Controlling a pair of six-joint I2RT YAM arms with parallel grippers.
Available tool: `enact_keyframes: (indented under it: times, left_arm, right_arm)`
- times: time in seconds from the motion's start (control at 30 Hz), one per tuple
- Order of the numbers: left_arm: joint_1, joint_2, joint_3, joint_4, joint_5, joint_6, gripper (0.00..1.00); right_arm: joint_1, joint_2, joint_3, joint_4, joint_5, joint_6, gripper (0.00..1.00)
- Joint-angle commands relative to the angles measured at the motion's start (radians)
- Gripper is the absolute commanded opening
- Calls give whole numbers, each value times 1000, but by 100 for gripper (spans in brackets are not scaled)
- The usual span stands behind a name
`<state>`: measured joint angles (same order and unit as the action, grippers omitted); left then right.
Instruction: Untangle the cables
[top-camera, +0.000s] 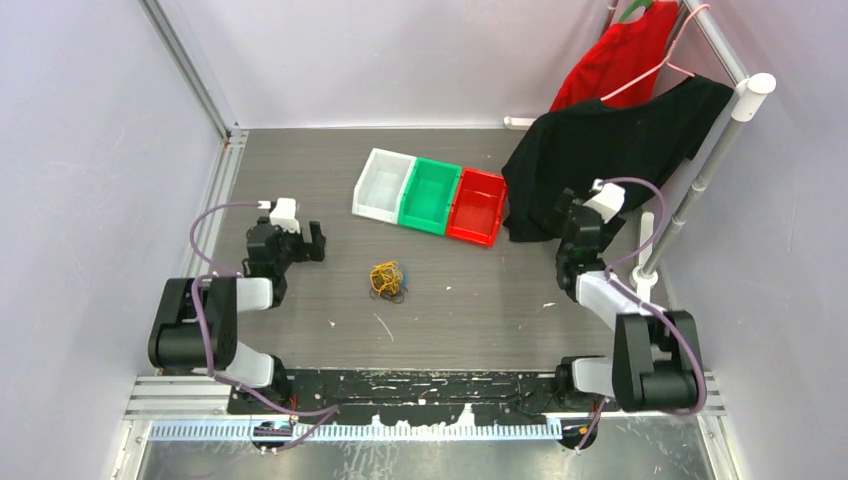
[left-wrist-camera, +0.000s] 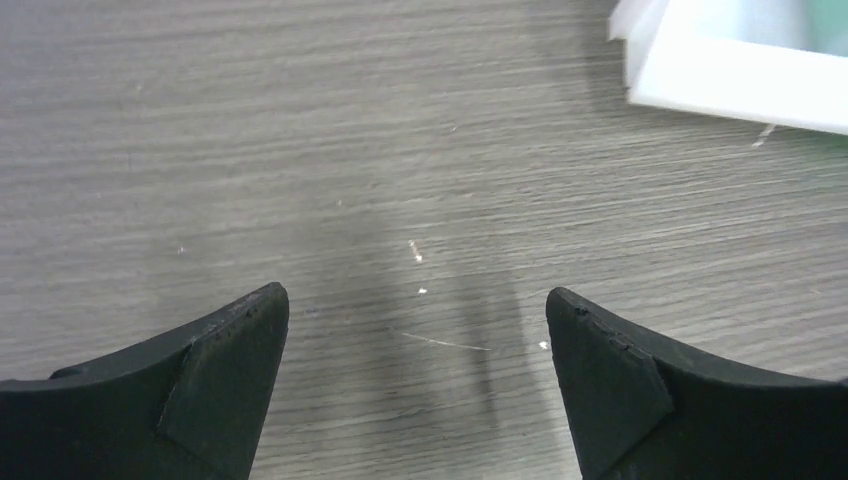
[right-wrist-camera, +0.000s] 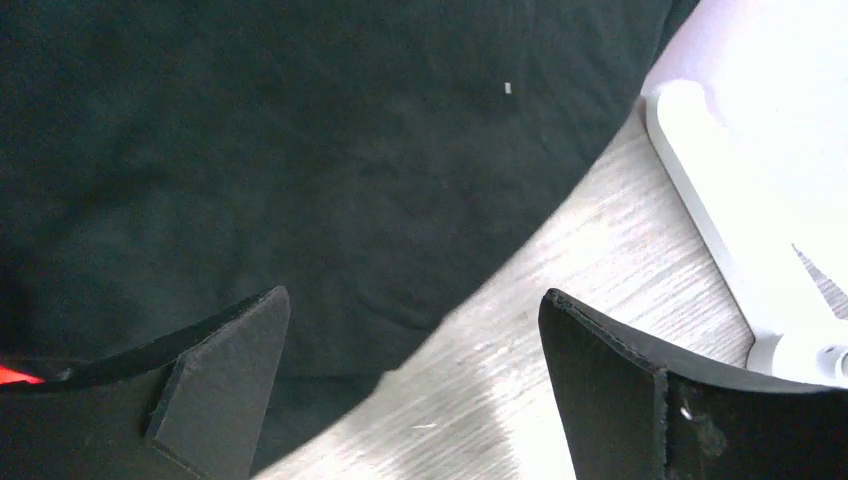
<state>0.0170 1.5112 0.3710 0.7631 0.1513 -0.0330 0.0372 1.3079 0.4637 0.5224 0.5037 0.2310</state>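
Note:
The cables (top-camera: 387, 281) lie as a small tangled knot of orange-yellow, dark and blue strands on the grey wood-grain table (top-camera: 470, 300), near its middle. Neither wrist view shows them. My left gripper (top-camera: 288, 240) hovers to the left of the knot, apart from it. In the left wrist view it (left-wrist-camera: 417, 310) is open, with only bare table between the fingers. My right gripper (top-camera: 572, 222) is at the right, by the hem of a black garment. In the right wrist view it (right-wrist-camera: 415, 310) is open and holds nothing.
Three bins stand in a row behind the knot: white (top-camera: 384, 185), green (top-camera: 431, 195), red (top-camera: 477, 206). The white bin's corner (left-wrist-camera: 730, 70) shows ahead of the left gripper. A black garment (top-camera: 610, 150) and a red one (top-camera: 620, 55) hang on a white rack (top-camera: 700, 170), whose foot (right-wrist-camera: 740, 230) is by the right gripper.

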Motion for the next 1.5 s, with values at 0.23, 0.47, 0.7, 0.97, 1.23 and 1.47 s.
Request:
enact_keyframes:
  times: [0.23, 0.47, 0.7, 0.97, 1.23, 1.47]
  left_arm:
    - [-1, -279, 347, -835, 288, 173, 99]
    - [-2, -333, 426, -1092, 491, 153, 99]
    - [-5, -318, 445, -1130, 654, 123, 95]
    - [-104, -190, 534, -1255, 669, 157, 80]
    - [-229, -98, 551, -1327, 621, 259, 58]
    - [-305, -15, 574, -1291, 569, 288, 49]
  right_arm:
    - [3, -207, 244, -543, -269, 577, 100]
    - [207, -189, 251, -533, -395, 623, 100]
    - [634, -102, 265, -553, -139, 636, 97]
    - [830, 60, 337, -486, -146, 654, 83]
    - [848, 117, 385, -534, -175, 659, 74]
    - [848, 82, 385, -571, -159, 640, 73]
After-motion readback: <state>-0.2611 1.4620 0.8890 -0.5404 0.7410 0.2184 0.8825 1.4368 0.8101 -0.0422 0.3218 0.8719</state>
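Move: The cable bundle lies about 15 cm back and 22 cm to the right of the left hand, roughly 5 cm lower. From the right hand, which starts higher, it lies some 13 cm back, 43 cm to the left and 11 cm below. Beyond the bundle, the white tray is about 21 cm farther out, the green tray about 19 cm out and 9 cm right of it, and the red tray some 17 cm out and 18 cm right of it. Sweeping inward from both sides, the empty hands rise first, then close on the cable bundle. The right swings about 35 cm left and 10 back, turning counter-clockwise, rolling left side up, tipping down, and settles with fingers slightly narrowed. The left lifts 10 cm, goes some 16 right and 13 back while sinking partway, turns clockwise, tips down and half closes its fingers. ##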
